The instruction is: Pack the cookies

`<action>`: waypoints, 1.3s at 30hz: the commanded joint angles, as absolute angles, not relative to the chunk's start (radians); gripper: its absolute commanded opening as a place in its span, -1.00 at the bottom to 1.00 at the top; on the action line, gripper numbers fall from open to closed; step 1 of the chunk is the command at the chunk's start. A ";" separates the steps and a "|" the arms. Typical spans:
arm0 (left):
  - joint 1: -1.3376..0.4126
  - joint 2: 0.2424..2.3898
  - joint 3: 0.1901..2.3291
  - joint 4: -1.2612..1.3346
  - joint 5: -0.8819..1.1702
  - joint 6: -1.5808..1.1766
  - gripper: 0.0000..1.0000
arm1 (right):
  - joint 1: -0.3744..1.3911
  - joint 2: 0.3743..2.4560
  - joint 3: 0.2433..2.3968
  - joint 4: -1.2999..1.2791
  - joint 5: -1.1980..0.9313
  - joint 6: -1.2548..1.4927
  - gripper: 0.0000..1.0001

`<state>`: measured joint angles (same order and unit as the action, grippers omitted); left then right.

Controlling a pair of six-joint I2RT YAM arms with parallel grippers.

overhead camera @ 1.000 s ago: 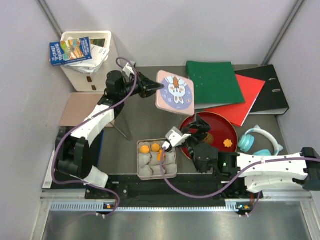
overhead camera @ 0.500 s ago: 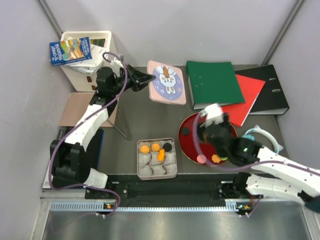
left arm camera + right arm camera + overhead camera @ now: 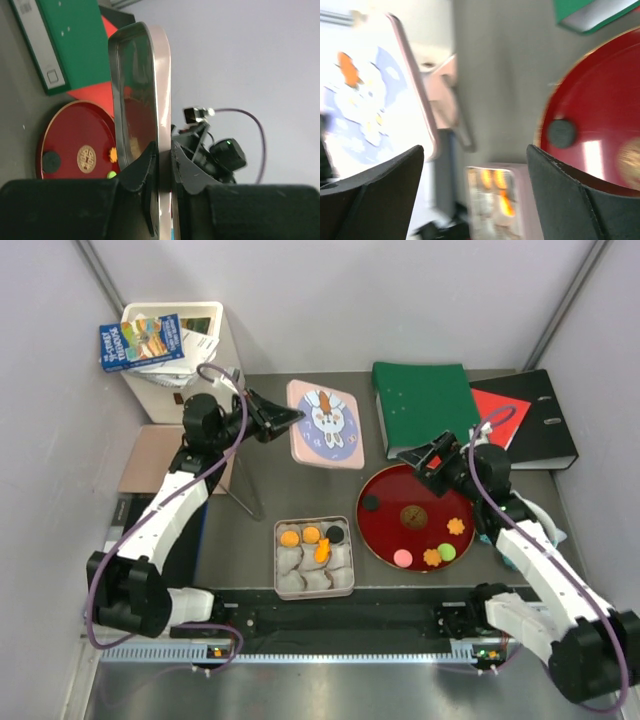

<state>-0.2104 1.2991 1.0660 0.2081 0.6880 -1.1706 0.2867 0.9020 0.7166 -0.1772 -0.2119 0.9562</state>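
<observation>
The cookies lie in two places. A black (image 3: 371, 503), a pink (image 3: 403, 558), a green (image 3: 447, 551) and two orange ones (image 3: 456, 526) rest on the red plate (image 3: 385, 538). Three orange cookies (image 3: 290, 537) and a black one (image 3: 335, 534) sit in the pink tin (image 3: 313, 590), among white paper cups. My left gripper (image 3: 290, 418) (image 3: 164, 155) is shut on the rim of the tin's rabbit lid (image 3: 325, 425) (image 3: 162, 75), held face up above the table. My right gripper (image 3: 425, 462) (image 3: 475, 150) hangs open and empty over the plate's (image 3: 600, 115) far edge.
Green folder (image 3: 430, 405), red folder (image 3: 508, 415) and black binder (image 3: 548, 425) lie at the back right. A white bin (image 3: 185, 375) with a book (image 3: 140, 342) stands at the back left. Beside it lies a tan board (image 3: 155, 455). A turquoise bit of headphones (image 3: 510, 552) shows behind my right arm.
My right gripper swung back right over the plate's far edge. My left gripper carried the lid leftward.
</observation>
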 commanded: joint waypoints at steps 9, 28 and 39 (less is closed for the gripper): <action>-0.299 1.250 1.000 0.426 0.752 -1.253 -1.00 | 0.170 1.403 0.606 1.189 -0.745 1.663 0.67; -0.328 1.289 0.983 0.443 0.741 -1.249 -1.00 | 0.285 1.552 0.851 0.885 -0.896 1.402 -0.22; -0.290 1.292 1.071 0.149 0.692 -1.019 0.28 | 0.256 1.425 0.853 0.789 -0.916 1.379 -1.00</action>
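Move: The left hand holds the cookie tin's lid by its left edge, the lid's middle about 7 cm to its right and 2 back; the tin lies some 21 cm back, 2 right and 31 below. From the open right hand, the lid's middle is roughly 21 cm left, 5 ahead and 9 higher; far below, the red plate is 8 back and 3 right, the tin 16 back and 22 left. The right hand swings forward and left with a small dip, then climbs and carries on left, some 10 cm left in all, rolling its left side up and turning counter-clockwise about 30 degrees each, and closes on the lid's free right edge. Meanwhile the left hand brings the lid back and right about 4 cm each, holds it there, then opens and sinks off its left edge. ##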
